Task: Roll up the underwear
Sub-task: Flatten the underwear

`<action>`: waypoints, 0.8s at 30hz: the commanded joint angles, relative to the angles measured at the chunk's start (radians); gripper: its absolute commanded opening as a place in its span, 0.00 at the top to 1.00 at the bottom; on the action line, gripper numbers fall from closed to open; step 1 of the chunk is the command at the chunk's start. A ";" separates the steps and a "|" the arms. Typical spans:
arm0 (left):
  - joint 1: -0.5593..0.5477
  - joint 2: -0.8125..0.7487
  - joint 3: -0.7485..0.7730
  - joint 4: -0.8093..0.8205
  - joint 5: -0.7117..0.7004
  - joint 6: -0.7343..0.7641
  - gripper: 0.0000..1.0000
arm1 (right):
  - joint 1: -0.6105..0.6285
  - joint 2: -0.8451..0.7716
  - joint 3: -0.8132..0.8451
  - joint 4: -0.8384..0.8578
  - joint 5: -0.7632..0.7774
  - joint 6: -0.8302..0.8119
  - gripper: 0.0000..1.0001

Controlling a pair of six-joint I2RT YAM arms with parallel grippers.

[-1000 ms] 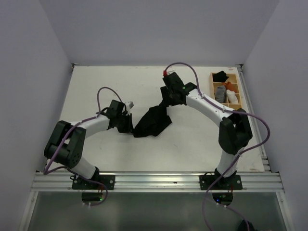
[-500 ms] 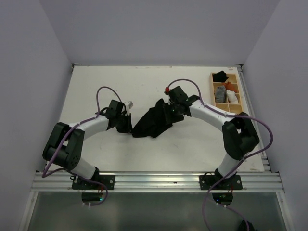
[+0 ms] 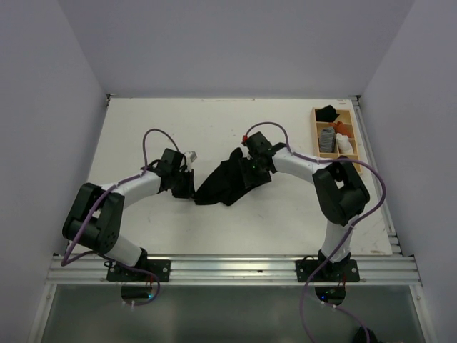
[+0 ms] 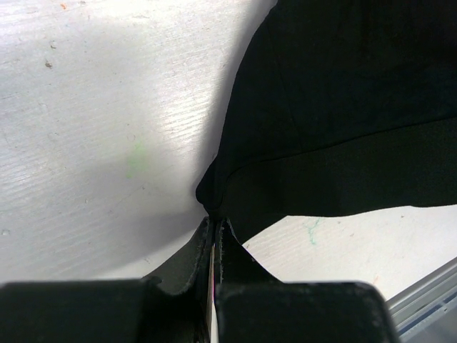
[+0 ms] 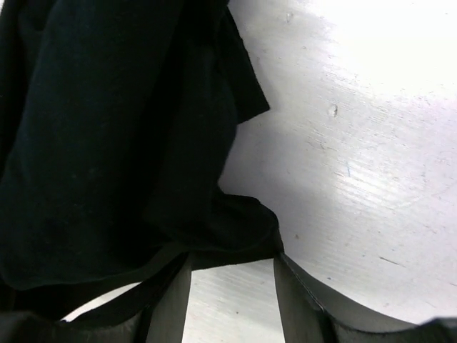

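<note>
The black underwear (image 3: 227,182) lies crumpled on the white table between my two arms. My left gripper (image 3: 188,185) is at its left end, shut on a corner of the fabric; in the left wrist view the jaws (image 4: 213,223) pinch that corner and the underwear (image 4: 343,107) spreads away to the upper right. My right gripper (image 3: 250,171) is low over the garment's right end. In the right wrist view it (image 5: 232,256) stands open, bare table showing between the fingers (image 5: 173,296), and an edge of the underwear (image 5: 128,143) lies across the fingertips.
A wooden tray (image 3: 315,133) stands at the back right, holding a black item (image 3: 328,113), a grey striped roll (image 3: 327,138) and a white roll (image 3: 345,143). A metal rail (image 3: 228,268) runs along the near edge, and walls enclose the table on three sides.
My right arm has come down and toward the left, lowering the right end of the underwear onto the table, and its jaws have narrowed a little. The left arm has stayed put.
</note>
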 commanded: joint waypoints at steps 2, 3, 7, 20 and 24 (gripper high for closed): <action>0.002 -0.037 0.022 -0.012 -0.026 0.009 1.00 | -0.003 -0.004 0.032 0.012 0.068 -0.040 0.48; 0.002 -0.037 0.020 -0.014 -0.027 0.007 1.00 | -0.003 -0.001 0.034 0.012 0.068 -0.042 0.50; 0.002 -0.045 0.013 -0.017 -0.044 -0.005 1.00 | -0.006 0.019 0.043 0.026 0.051 -0.054 0.57; 0.069 -0.066 0.432 -0.267 -0.221 0.001 1.00 | -0.097 -0.105 0.413 -0.322 0.088 -0.042 1.00; 0.075 -0.068 0.647 -0.351 -0.250 -0.065 1.00 | -0.141 -0.158 0.630 -0.471 0.110 -0.037 1.00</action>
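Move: The right hand's half-open fingers already straddle the underwear's right corner, about 1 cm ahead and 1 cm below. The body's middle lies some 8 cm to that hand's left and 3 cm ahead, the far tip about 14 cm ahead and 4 cm left, the near tip about 6 cm back and 7 cm left. The shut left hand already pinches the left corner just under its tips, with the body's middle roughly 12 cm right and 8 cm ahead. The right hand eases about 1 cm forward, low over the table, and closes its half-open fingers on the underwear's right corner, while the shut left hand keeps its pinch on the left corner and barely moves. Then both sweep up quickly together, about 15 cm, and forward, some 11 cm for the left and 7 for the right, drawing a couple of centimetres apart each as their fingertips swing some 10 to 20 degrees forward. ##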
